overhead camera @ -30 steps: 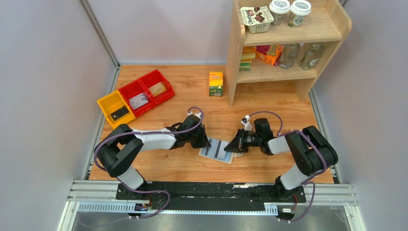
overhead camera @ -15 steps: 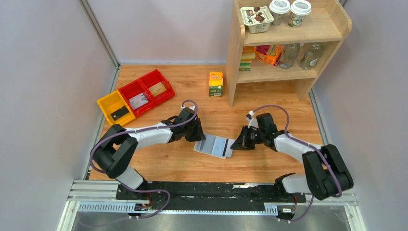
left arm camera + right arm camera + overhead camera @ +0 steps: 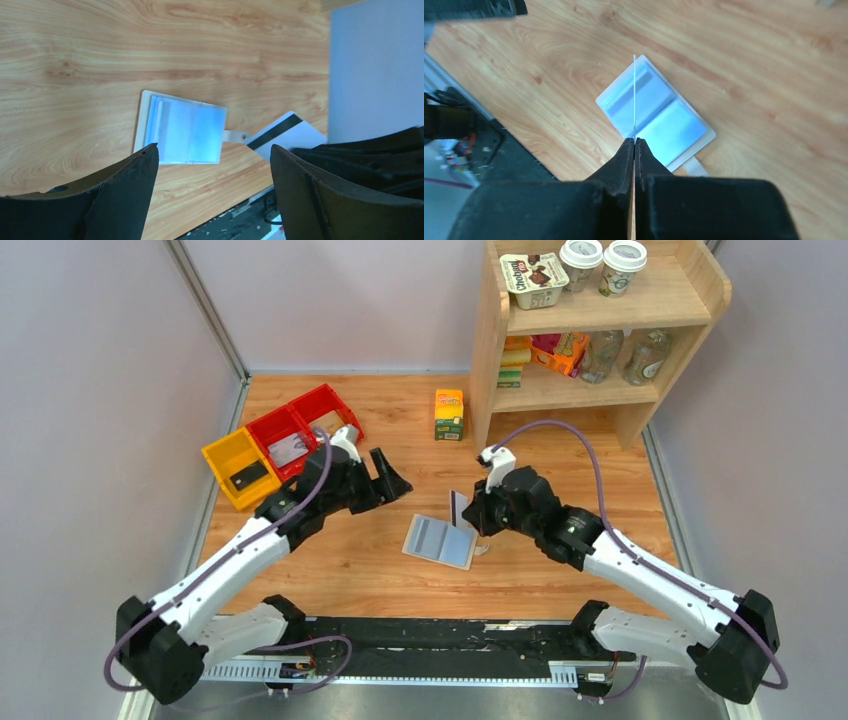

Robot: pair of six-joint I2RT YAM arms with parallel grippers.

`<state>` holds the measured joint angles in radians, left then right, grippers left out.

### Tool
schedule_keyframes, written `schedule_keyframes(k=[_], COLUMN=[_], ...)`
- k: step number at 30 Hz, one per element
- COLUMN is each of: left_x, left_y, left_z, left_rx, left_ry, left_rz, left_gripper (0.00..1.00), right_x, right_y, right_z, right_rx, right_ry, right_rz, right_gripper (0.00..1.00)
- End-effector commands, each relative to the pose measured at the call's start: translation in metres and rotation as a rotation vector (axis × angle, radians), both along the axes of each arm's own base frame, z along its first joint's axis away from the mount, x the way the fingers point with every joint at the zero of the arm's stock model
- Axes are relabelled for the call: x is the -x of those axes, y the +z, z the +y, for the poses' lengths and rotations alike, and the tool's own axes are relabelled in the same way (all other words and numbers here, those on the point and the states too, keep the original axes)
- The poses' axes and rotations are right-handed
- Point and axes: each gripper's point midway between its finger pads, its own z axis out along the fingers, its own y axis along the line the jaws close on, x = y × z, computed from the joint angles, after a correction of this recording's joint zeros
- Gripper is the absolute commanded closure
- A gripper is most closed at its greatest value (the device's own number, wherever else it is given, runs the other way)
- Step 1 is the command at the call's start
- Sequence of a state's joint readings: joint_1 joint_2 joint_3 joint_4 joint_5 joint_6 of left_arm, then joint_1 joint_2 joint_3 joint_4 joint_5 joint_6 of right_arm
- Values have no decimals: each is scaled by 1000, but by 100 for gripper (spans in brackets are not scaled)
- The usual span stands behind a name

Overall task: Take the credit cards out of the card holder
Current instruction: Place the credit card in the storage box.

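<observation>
The card holder [image 3: 440, 540] lies spread open on the wooden table, light blue inside up, its small tab [image 3: 235, 135] pointing toward the right arm. My right gripper [image 3: 470, 516] is shut on a credit card [image 3: 459, 508] and holds it on edge well above the holder's right end. The left wrist view shows this whitish card [image 3: 295, 134] with a dark stripe. In the right wrist view it is a thin line [image 3: 634, 95] over the holder [image 3: 659, 120], pinched at the fingertips [image 3: 634, 142]. My left gripper [image 3: 387, 473] hangs open and empty, up and to the left of the holder [image 3: 182, 130].
Two red bins [image 3: 308, 397] and a yellow bin [image 3: 220, 442], each holding a card-like item, sit at the back left, partly behind the left arm. A juice box [image 3: 449, 414] stands mid-back. A wooden shelf [image 3: 590, 310] with cups and bottles fills the back right.
The left gripper opened, let go of the holder and drew back up to the left. The right gripper pulled the striped card out of the holder and lifted it on edge.
</observation>
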<state>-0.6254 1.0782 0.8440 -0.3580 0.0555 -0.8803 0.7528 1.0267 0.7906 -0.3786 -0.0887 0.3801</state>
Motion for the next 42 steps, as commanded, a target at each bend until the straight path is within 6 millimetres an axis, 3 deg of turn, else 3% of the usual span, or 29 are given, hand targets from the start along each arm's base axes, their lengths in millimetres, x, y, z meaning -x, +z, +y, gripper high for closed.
schedule_keyframes(k=[1, 8, 15, 20, 28, 32, 34, 36, 38, 40, 42], left_x=[25, 42, 40, 36, 34, 31, 31, 31, 31, 31, 30], left_y=[24, 53, 56, 41, 24, 20, 20, 18, 15, 11, 10], left_z=[5, -4, -15, -15, -29, -30, -29, -27, -24, -20, -17], left_rx=[156, 321, 378, 352, 357, 353, 350, 339, 324, 298, 261], left_ry=[-17, -34, -47, -15, -26, -21, -21, -19, -17, -15, -26], left_rz=[61, 87, 113, 141, 172, 167, 162, 152, 136, 124, 92], left_gripper=[11, 16, 19, 22, 34, 53, 77, 92, 100, 100, 100], right_x=[-21, -8, 2, 9, 16, 17, 17, 17, 19, 21, 23], right_y=[30, 45, 42, 48, 39, 35, 32, 32, 30, 28, 27], right_z=[-6, 30, 57, 74, 92, 96, 95, 95, 97, 100, 103], right_rx=[202, 372, 500, 492, 593, 608, 616, 609, 594, 575, 543], right_ry=[-97, -46, -11, -7, 10, 11, 13, 12, 22, 34, 46], right_rz=[-329, -630, -762, -808, -871, -875, -875, -871, -862, -848, -828], right_gripper=[100, 100, 100, 100, 100, 100, 100, 100, 100, 99, 90])
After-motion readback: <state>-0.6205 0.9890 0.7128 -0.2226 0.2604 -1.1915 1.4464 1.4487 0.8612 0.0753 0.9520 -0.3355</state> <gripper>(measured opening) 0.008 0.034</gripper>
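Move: The card, gripped by one end in the right fingers, has its middle about 12 cm right of the open left hand, some 5 cm back and a little lower. From the right hand, its receiving place between the left fingers is roughly 13 cm left, 6 cm ahead and 2 cm higher. The open card holder lies on the table 4 cm left of the right hand, neither ahead nor back, about 15 cm below; the storage box is 20 cm left, 15 cm ahead and 16 cm below the left hand. Keeping its pinch on the card, the right hand swings about 9 cm left, tipping its fingers up some 50 degrees and rolling its left side down, to bring the card's free end to the left fingers above the card holder. The open left hand lifts and draws back about 4 cm, rolling its right side up, then sinks some 3 cm and edges right to the card, and its fingers shut on the free end while the right fingers keep hold of the other. ##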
